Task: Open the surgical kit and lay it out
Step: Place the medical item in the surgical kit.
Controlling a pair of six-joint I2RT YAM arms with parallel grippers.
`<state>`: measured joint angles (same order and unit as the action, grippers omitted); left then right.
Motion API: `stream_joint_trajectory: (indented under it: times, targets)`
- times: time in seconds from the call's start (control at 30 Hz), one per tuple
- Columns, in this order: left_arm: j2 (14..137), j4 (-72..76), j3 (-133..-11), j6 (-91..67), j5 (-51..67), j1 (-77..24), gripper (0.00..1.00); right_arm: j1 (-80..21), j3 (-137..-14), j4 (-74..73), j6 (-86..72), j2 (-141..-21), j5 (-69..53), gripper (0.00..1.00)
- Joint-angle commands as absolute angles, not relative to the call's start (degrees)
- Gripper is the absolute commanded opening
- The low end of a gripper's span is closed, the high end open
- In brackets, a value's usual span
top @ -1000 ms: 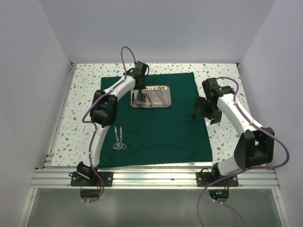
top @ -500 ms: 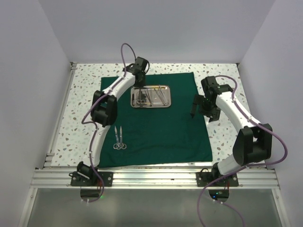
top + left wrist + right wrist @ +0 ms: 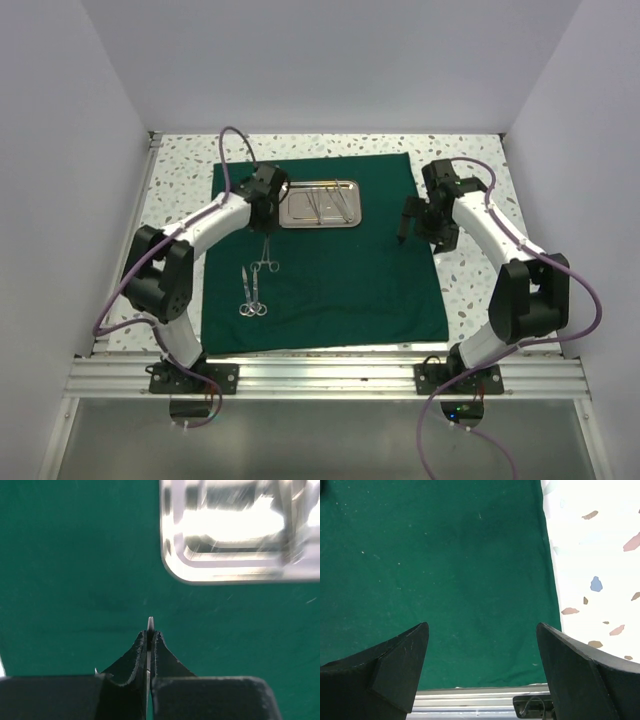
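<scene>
The dark green cloth wrap (image 3: 330,270) lies spread flat on the table. The shiny steel tray (image 3: 320,203) sits on its far part and holds a few slim silver instruments (image 3: 330,205); its corner shows in the left wrist view (image 3: 230,535). My left gripper (image 3: 266,225) is just left of the tray, shut on slim silver forceps (image 3: 265,258) that hang down over the cloth. Their thin edge shows between the jaws (image 3: 149,624). Two silver scissors (image 3: 251,295) lie side by side on the cloth's left part. My right gripper (image 3: 404,230) hovers open and empty over the cloth's right edge (image 3: 482,625).
Speckled white tabletop (image 3: 180,215) borders the cloth on both sides, seen also in the right wrist view (image 3: 600,555). An aluminium rail (image 3: 330,375) runs along the near edge. White walls close in the workspace.
My left gripper has come away from the tray toward the near left, carrying the forceps out over the cloth. My right gripper has shifted slightly toward the far side.
</scene>
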<state>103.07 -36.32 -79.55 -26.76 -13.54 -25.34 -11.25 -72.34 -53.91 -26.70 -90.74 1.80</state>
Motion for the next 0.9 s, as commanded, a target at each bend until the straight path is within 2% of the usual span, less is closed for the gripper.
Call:
stream_joint_trajectory:
  times: [0.0, 0.23, 0.6, 0.7, 0.73, 0.83, 0.87]
  targets:
    - [98.7, -32.7, -68.7, -30.1, -14.2, -26.5, 0.0, -11.5, -73.9, -52.1, -25.4, -91.0, 0.3, 0.93]
    - [93.9, -30.9, -59.8, -32.3, -14.3, -27.3, 0.0, -11.5, -72.1, -51.3, -25.8, -90.3, -1.9, 0.92]
    - [90.7, -32.3, -57.6, -33.6, -13.3, -28.2, 0.0, -11.5, -70.7, -51.1, -25.8, -89.6, -1.0, 0.92]
    - [90.6, -32.9, -58.0, -33.5, -13.6, -28.4, 0.15, -11.6, -70.3, -51.2, -25.8, -89.4, -0.4, 0.92]
    - [90.7, -33.0, -58.3, -33.2, -13.8, -28.4, 0.24, -11.4, -70.2, -51.2, -25.8, -89.4, -0.4, 0.92]
    - [91.8, -33.7, -61.3, -32.3, -14.5, -28.4, 0.37, -11.4, -69.9, -51.3, -25.8, -89.0, -0.2, 0.92]
    - [92.5, -33.9, -63.8, -32.1, -14.6, -28.3, 0.39, -11.5, -69.8, -51.3, -25.9, -89.0, -0.1, 0.92]
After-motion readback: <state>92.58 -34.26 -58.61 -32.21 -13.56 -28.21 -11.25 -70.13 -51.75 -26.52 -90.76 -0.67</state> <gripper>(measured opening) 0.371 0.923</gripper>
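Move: The left hand holds the medical item, a ringed clamp, by its tip. Its place on the green cloth centres about 13 cm back, 1 cm left and 8 cm below that hand. The near scissors lie some 15 cm back and 3 cm left, the outer scissors 15 cm back and 5 cm left; the tray is 12 cm ahead and 11 cm right. From the right hand the place is about 32 cm left, 4 cm back and 10 cm below. Swing the left gripper back towards the scissors by about 9 cm while lowering it some 7 cm and easing a little left, tipping the fingers about 10 degrees more downward. Keep the clamp's tip pinched, rings towards the base; then rise about 2 cm, hold there and open the fingers partway to let go of it. ##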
